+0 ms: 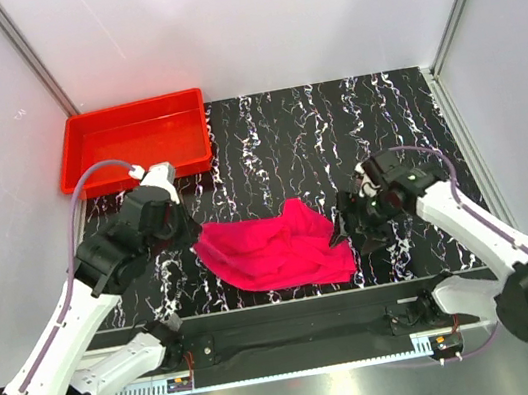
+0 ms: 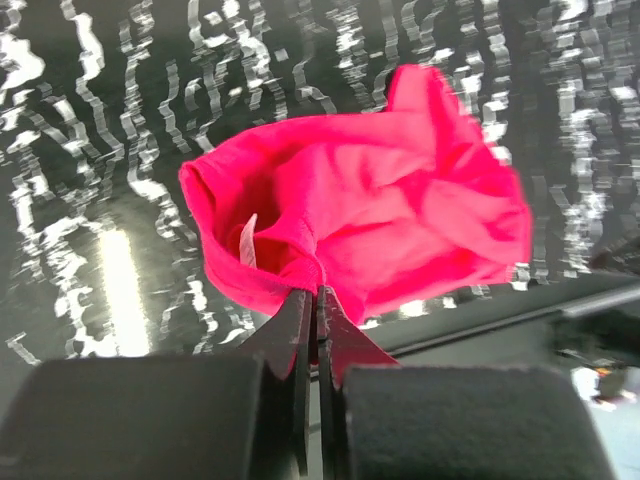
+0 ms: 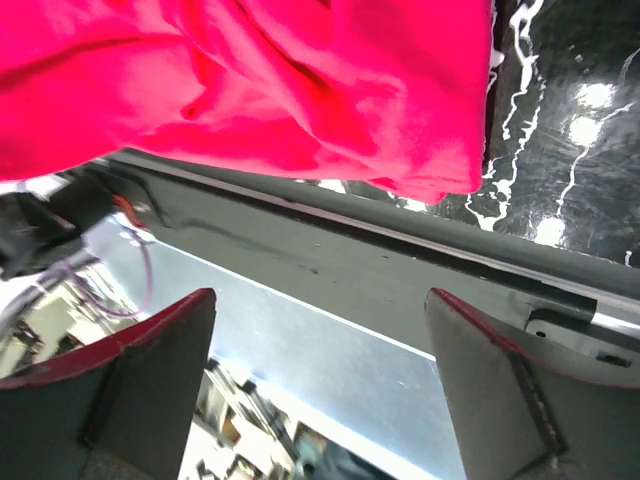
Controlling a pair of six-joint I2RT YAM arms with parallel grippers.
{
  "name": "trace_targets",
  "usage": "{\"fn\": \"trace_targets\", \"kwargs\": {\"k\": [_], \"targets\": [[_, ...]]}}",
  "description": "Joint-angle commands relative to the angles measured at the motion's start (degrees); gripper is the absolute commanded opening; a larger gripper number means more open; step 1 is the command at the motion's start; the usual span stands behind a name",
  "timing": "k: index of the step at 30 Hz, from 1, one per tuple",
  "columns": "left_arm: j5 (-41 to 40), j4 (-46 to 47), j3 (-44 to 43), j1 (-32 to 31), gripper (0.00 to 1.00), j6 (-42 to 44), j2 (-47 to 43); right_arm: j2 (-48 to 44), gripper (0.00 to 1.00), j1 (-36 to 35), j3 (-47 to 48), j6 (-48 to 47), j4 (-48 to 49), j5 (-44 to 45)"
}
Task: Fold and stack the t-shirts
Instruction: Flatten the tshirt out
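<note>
The magenta-pink t-shirt (image 1: 272, 247) lies bunched and rumpled on the black marbled table, near its front edge. My left gripper (image 1: 192, 236) is at the shirt's left edge. In the left wrist view the left gripper (image 2: 315, 292) is shut on a fold of the t-shirt (image 2: 380, 200), with a white label showing inside the cloth. My right gripper (image 1: 343, 230) is at the shirt's right edge. In the right wrist view the right gripper (image 3: 320, 295) stands wide open with nothing between its fingers, and the t-shirt (image 3: 280, 90) lies just beyond the tips.
A red plastic tray (image 1: 133, 138) sits at the table's back left corner, nothing visible in it. White walls close in the left, back and right sides. The table's front rail (image 1: 292, 304) runs just below the shirt.
</note>
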State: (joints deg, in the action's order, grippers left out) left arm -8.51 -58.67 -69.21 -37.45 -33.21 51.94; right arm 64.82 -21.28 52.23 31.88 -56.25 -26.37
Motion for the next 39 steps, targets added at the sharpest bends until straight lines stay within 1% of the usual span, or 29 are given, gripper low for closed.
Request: {"fn": "trace_targets", "kwargs": {"k": [1, 2, 4, 5, 6, 7, 8, 9, 11, 14, 15, 16, 18, 19, 22, 24, 25, 26, 28, 29, 31, 32, 34, 35, 37, 38, 39], "targets": [[-5.11, 1.11, 2.49, 0.27, 0.00, 1.75, -2.63, 3.90, 0.95, -3.67, -1.42, 2.57, 5.27, 4.21], [-4.94, 1.28, 3.11, 0.27, 0.00, 1.57, -3.07, 4.96, 0.96, -4.64, -1.51, 2.92, 5.71, 5.79], [-4.76, 1.37, 4.78, 0.36, 0.00, 0.70, -4.48, 8.82, 0.96, -7.98, -1.60, 4.32, 7.99, 8.42], [-4.76, 1.46, 5.13, 0.36, 0.00, 0.43, -4.92, 12.32, 0.93, -9.99, -1.25, 4.59, 8.87, 9.57], [-4.76, 1.55, 5.49, 0.36, 0.00, -0.01, -5.53, 14.00, 0.91, -10.53, -0.90, 4.77, 8.88, 10.89], [-4.76, 1.55, 5.58, 0.36, 0.00, -0.19, -5.54, 15.50, 0.89, -11.15, -0.55, 4.95, 8.88, 12.73], [-4.58, 1.72, 5.58, 0.36, 0.00, -0.27, -5.71, 17.43, 0.86, -11.68, 0.32, 5.12, 8.44, 17.45], [-4.67, 1.72, 5.40, 0.36, 0.00, -0.54, -5.63, 17.88, 0.77, -12.46, 0.68, 5.12, 8.26, 19.23], [-4.49, 1.81, 4.70, 0.36, 0.00, -0.63, -5.71, 18.50, 0.68, -12.47, 0.86, 4.51, 8.79, 21.18], [-4.49, 1.99, 4.00, 0.36, 0.00, -0.71, -5.62, 20.43, 0.61, -12.39, 1.56, 3.28, 9.40, 23.99], [-4.76, 1.90, 3.65, 0.36, 0.00, -0.80, -5.71, 20.61, 0.48, -12.47, 2.00, 2.84, 9.40, 24.61], [-5.02, 1.90, 3.47, 0.36, 0.00, -0.89, -5.71, 20.61, 0.42, -12.47, 2.00, 2.75, 9.66, 24.61], [-5.20, 1.72, 3.38, 0.36, 0.00, -1.59, -6.50, 19.04, 0.22, -12.47, 1.48, 2.31, 11.41, 24.35], [-5.28, 1.90, 3.55, 0.36, 0.00, -1.77, -6.94, 18.42, 0.00, -12.47, 1.21, 2.31, 11.95, 25.05], [-5.02, 2.68, 4.61, 0.36, 0.00, -2.82, -8.79, 16.40, 0.00, -12.47, 0.51, 1.09, 13.27, 25.84], [-4.93, 2.34, 4.52, 0.36, 0.00, -3.17, -9.66, 13.42, 0.00, -12.47, 0.33, 1.08, 12.22, 26.98], [-5.11, 1.82, 4.09, 0.36, 0.00, -3.35, -9.93, 12.10, 0.00, -12.47, 0.33, 1.52, 11.61, 28.90], [-5.20, 1.81, 4.00, 0.36, 0.00, -3.44, -10.28, 8.96, 0.00, -12.47, 0.07, 2.04, 10.99, 29.44], [-5.81, 0.85, 3.56, 0.36, 0.00, -3.79, -11.60, 5.95, 0.00, -12.47, 0.50, 3.10, 8.53, 30.06], [-5.99, 0.49, 2.42, 0.36, 0.00, -3.79, -11.95, 2.98, 0.00, -12.47, 2.33, 3.62, 4.87, 31.45], [-5.38, 0.05, 0.75, 0.36, 0.00, -3.09, -13.00, -1.34, 0.00, -12.47, 4.98, 5.11, 1.42, 34.52], [-5.20, 0.05, -1.43, 0.36, 0.00, -2.65, -13.53, -6.15, 0.00, -12.47, 8.64, 5.56, -1.47, 35.50], [-5.20, -0.04, -3.81, 0.36, 0.00, -1.77, -15.02, -10.22, 0.00, -12.47, 13.23, 5.82, -4.12, 38.57], [-5.20, 0.05, -6.18, 0.36, 0.00, -1.33, -15.46, -12.41, 0.00, -12.56, 19.34, 5.91, -8.13, 39.89], [-5.02, 0.75, -8.56, 0.36, 0.00, 0.33, -16.86, -13.48, 0.00, -12.47, 25.87, 5.65, -12.02, 42.61], [-5.28, 0.84, -9.53, 0.36, 0.00, 0.69, -17.31, -14.45, 0.00, -12.47, 31.82, 5.56, -14.65, 43.50], [-5.63, 0.84, -11.37, 0.36, 0.00, 1.30, -17.84, -14.80, 0.00, -12.47, 34.49, 5.30, -15.37, 44.12]]}}
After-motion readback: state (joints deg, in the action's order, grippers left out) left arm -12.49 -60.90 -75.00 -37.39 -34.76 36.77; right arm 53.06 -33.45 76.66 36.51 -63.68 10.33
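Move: My left hand already holds one corner of the t-shirt up. The shirt's loose right-hand edge lies about 3 cm ahead of my open right hand and some 10 cm below it; from my left hand that spot is roughly 31 cm right, 1 cm back and 22 cm down. From my right hand, the table's near edge is about 11 cm back and 10 cm down. The red bin sits some 32 cm ahead, 15 cm left and 19 cm below my left hand. I drop my open right hand about 9 cm onto the shirt's right edge, slide it some 3 cm forward while closing, and pinch the cloth. Then I raise it fast, some 24 cm, drifting right as the fingers tip up. My left hand keeps its corner, dips about 2 cm while easing left, then goes up, left and back, away from my right. ##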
